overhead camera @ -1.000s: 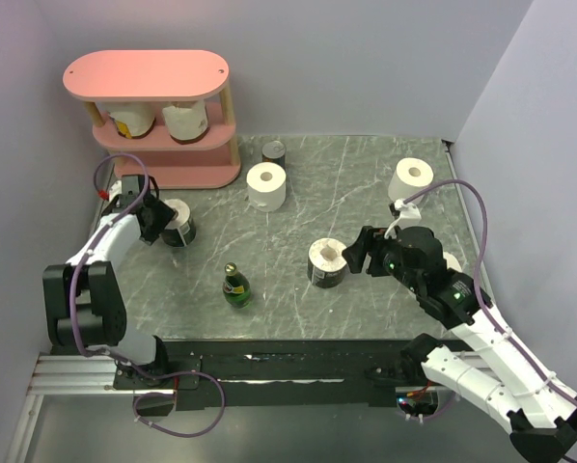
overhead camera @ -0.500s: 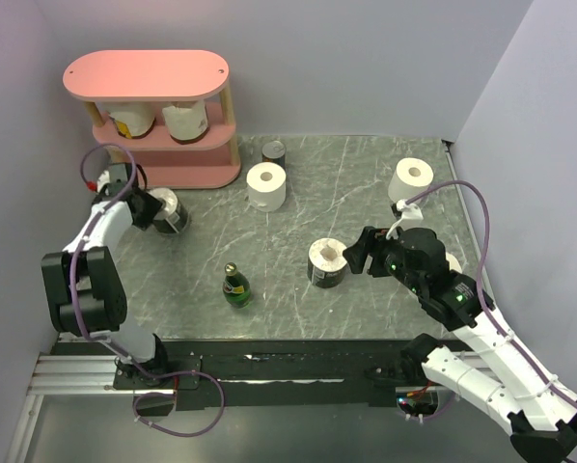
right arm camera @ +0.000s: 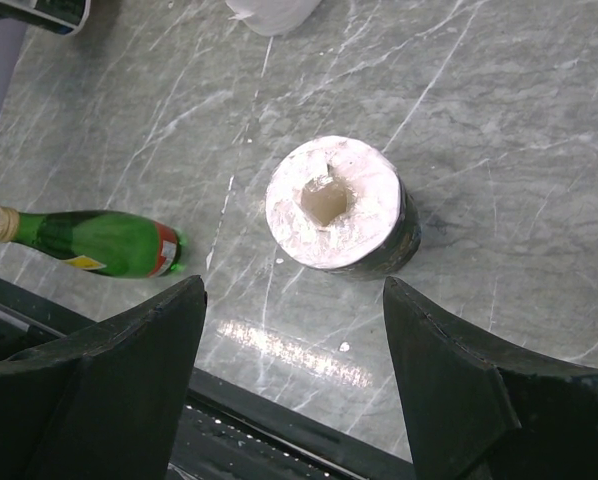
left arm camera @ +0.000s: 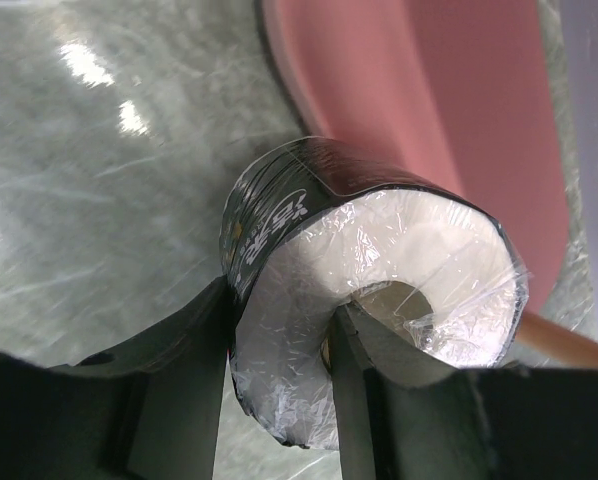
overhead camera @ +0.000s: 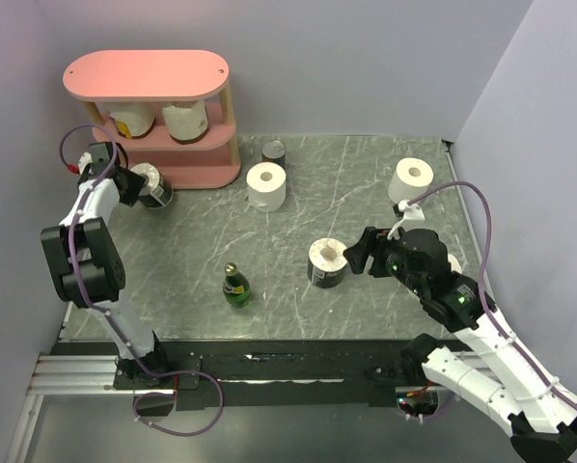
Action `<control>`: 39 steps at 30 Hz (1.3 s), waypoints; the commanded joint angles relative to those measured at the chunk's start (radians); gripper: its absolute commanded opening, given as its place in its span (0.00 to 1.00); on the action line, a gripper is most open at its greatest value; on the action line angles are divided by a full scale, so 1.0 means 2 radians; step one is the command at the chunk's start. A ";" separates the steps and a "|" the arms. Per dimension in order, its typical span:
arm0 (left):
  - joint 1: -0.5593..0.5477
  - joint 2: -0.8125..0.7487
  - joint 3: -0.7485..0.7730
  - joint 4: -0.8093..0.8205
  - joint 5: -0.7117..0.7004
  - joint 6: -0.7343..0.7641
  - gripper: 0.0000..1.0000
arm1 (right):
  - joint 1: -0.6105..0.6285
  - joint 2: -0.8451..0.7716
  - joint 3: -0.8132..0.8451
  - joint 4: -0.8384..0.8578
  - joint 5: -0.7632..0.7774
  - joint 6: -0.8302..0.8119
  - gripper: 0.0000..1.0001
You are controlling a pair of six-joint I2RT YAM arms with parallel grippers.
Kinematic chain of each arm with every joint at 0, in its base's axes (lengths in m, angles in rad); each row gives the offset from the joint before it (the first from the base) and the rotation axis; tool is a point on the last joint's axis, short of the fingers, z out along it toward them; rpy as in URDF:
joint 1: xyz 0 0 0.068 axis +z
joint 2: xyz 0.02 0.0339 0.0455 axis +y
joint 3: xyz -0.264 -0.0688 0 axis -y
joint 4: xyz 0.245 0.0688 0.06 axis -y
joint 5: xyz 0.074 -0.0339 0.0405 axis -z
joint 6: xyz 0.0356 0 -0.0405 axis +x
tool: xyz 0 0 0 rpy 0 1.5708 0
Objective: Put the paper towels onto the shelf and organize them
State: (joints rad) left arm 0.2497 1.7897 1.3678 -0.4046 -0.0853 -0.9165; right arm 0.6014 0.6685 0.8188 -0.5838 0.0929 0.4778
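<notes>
My left gripper (overhead camera: 139, 185) is shut on a dark-wrapped paper towel roll (overhead camera: 153, 185) (left arm camera: 369, 290), one finger in its hollow core and the other outside on the wrapper. It holds the roll tilted beside the pink shelf (overhead camera: 146, 75) at the bottom board (left arm camera: 429, 100). Two rolls (overhead camera: 132, 120) (overhead camera: 185, 120) stand on the middle tier. My right gripper (overhead camera: 361, 253) (right arm camera: 294, 295) stands open just to the right of a dark-wrapped roll (overhead camera: 327, 260) (right arm camera: 334, 205) standing upright on the table. Two white rolls (overhead camera: 266, 185) (overhead camera: 411, 179) stand farther back.
A green bottle (overhead camera: 235, 286) (right arm camera: 89, 242) stands on the table near the front, left of the right gripper. A small tin can (overhead camera: 274, 152) stands at the back beside the shelf. Another roll (overhead camera: 453, 262) peeks out behind the right arm. Walls close in on both sides.
The left gripper closed on the dark-wrapped roll and carried it back and left, up to the shelf's bottom tier. The right arm has not moved.
</notes>
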 commanded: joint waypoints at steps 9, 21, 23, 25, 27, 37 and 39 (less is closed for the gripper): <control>0.009 0.063 0.112 0.032 0.018 -0.017 0.43 | -0.002 0.025 0.028 0.026 -0.005 0.010 0.78; 0.012 0.078 0.113 0.073 0.039 -0.030 0.61 | -0.002 0.045 0.041 0.027 -0.006 0.009 0.78; 0.012 0.066 0.101 0.078 0.039 -0.031 0.64 | -0.002 0.045 0.042 0.028 -0.005 0.008 0.78; 0.014 0.052 0.094 0.082 0.039 -0.030 0.65 | -0.002 0.044 0.042 0.028 -0.006 0.009 0.78; 0.016 0.041 0.084 0.089 0.039 -0.030 0.66 | -0.002 0.044 0.041 0.027 -0.007 0.009 0.78; 0.031 -0.046 0.000 0.114 0.052 -0.028 0.65 | -0.002 0.022 0.037 0.016 -0.007 0.016 0.78; 0.035 -0.058 -0.013 0.119 0.056 -0.027 0.65 | -0.002 0.014 0.032 0.017 -0.014 0.018 0.79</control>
State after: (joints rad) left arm 0.3016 1.7576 1.3960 -0.2302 -0.0032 -0.9642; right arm 0.6014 0.7349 0.8528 -0.5701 0.0814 0.4988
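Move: The left hand already holds the black paper towel, one finger in its core, and takes it to the left end of the bottom shelf, about 6 cm ahead, 2 cm right and 8 cm below. Of the two wrapped rolls on the middle shelf, one is some 9 cm ahead, 2 cm right and 12 cm up; the other lies 13 cm to the right of that one. The plain white roll stands 33 cm right, 1 cm ahead and 5 cm below. From the right hand that shelf end is roughly 32 cm ahead, 53 cm left and 18 cm down. Still pinching the roll's wall, the left hand carries the black paper towel forward about 5 cm and slightly left onto the bottom shelf, then opens its fingers and lets go. They edge a little farther forward before drawing up and back, some 5 cm up and 3 cm back, clear of the roll; over the whole move the fingers tilt upward about 15 degrees. ##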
